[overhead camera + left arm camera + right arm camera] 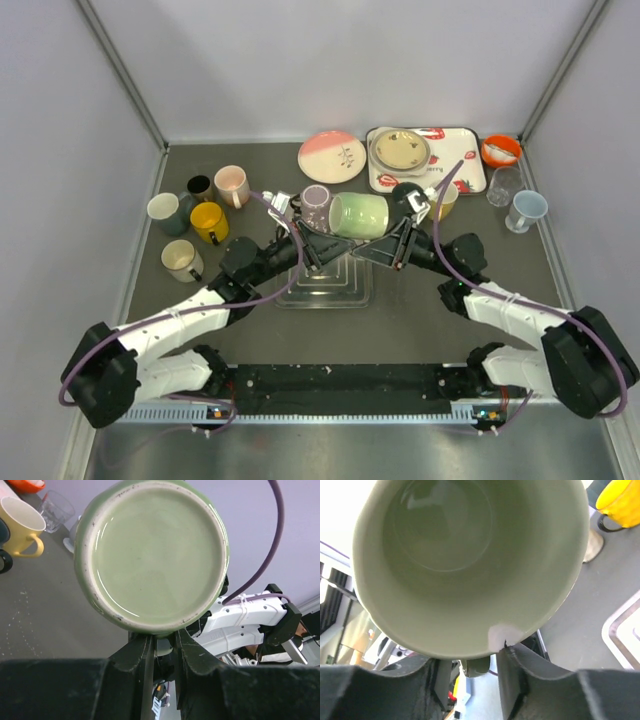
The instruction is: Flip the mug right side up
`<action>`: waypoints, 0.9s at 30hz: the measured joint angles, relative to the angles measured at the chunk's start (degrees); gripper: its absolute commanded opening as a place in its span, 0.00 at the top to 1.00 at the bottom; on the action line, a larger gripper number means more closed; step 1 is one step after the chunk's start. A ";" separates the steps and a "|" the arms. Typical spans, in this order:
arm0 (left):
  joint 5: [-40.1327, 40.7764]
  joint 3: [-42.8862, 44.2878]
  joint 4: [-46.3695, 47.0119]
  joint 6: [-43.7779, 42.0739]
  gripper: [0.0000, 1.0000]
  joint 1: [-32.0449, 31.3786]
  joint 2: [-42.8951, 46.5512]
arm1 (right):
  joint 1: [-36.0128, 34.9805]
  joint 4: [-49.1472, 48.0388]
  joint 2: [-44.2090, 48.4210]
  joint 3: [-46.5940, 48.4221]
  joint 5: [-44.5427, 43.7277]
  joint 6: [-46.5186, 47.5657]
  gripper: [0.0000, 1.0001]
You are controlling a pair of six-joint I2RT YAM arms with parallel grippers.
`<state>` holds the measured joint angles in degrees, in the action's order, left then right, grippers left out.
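Note:
A pale green mug [358, 215] hangs on its side above the table between my two grippers. In the left wrist view its base [150, 555] faces the camera, and my left gripper [164, 640] is shut on the mug's handle [166, 647] just below it. In the right wrist view I look into the mug's open mouth [465, 565]. My right gripper [470, 662] straddles the same handle [476, 666] with a gap still showing on its left side, and one finger [520, 665] touches the rim. From above, the left gripper [315, 248] and the right gripper [402, 245] meet under the mug.
A clear plastic tray [325, 285] lies under the mug. Several mugs stand at the left, among them a yellow one [209, 222]. A purple mug [316, 198], a pink plate [331, 156], a strawberry tray [470, 170], an orange bowl [500, 150], a glass [503, 185] and a pale cup [527, 210] stand behind.

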<state>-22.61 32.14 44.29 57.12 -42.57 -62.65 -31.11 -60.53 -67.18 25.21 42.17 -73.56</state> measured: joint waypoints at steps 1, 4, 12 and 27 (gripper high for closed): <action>0.28 0.04 0.48 -0.02 1.00 -0.33 -0.13 | 0.00 -1.01 -0.22 -0.04 -0.22 -0.44 0.67; 1.73 0.13 1.90 -0.09 1.00 -0.98 -0.22 | 0.11 -5.35 -1.33 -0.07 -0.90 -2.84 0.81; 3.56 0.35 1.51 -0.13 0.83 -1.99 0.48 | 0.94 -8.76 -2.34 0.83 1.31 -3.87 1.00; 15.58 1.22 -21.00 -17.09 0.27 -4.20 16.41 | 3.15 50.99 13.55 15.47 -7.85 23.63 1.00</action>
<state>-7.03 33.36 23.29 40.03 -46.76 -46.24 -27.97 -9.54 -53.63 40.69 34.33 -49.93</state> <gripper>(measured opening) 0.708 0.155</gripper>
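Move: The green mug lies on its side in the air, its handle already pinched in the left fingertips. Its middle is about 4 cm ahead of and 4 cm above that hand, 1 cm to its right. From the right hand, whose half-open fingers straddle the handle, it is 4 cm ahead, 1 cm left and 4 cm up. The purple mug stands 12 cm ahead of the right hand, 6 cm left; the dark mug 16 cm ahead, 14 cm right; both about 22 cm lower. Rising about 2 cm while its fingers close, the right hand pinches the green mug's handle, with the left hand rising a little alongside. The left fingers then open wide, let go and back off some 4 cm to the left. The right hand keeps its grip and starts away forward and to the right, about 3 cm each, fingertips dipping some 20 degrees as it turns clockwise. ##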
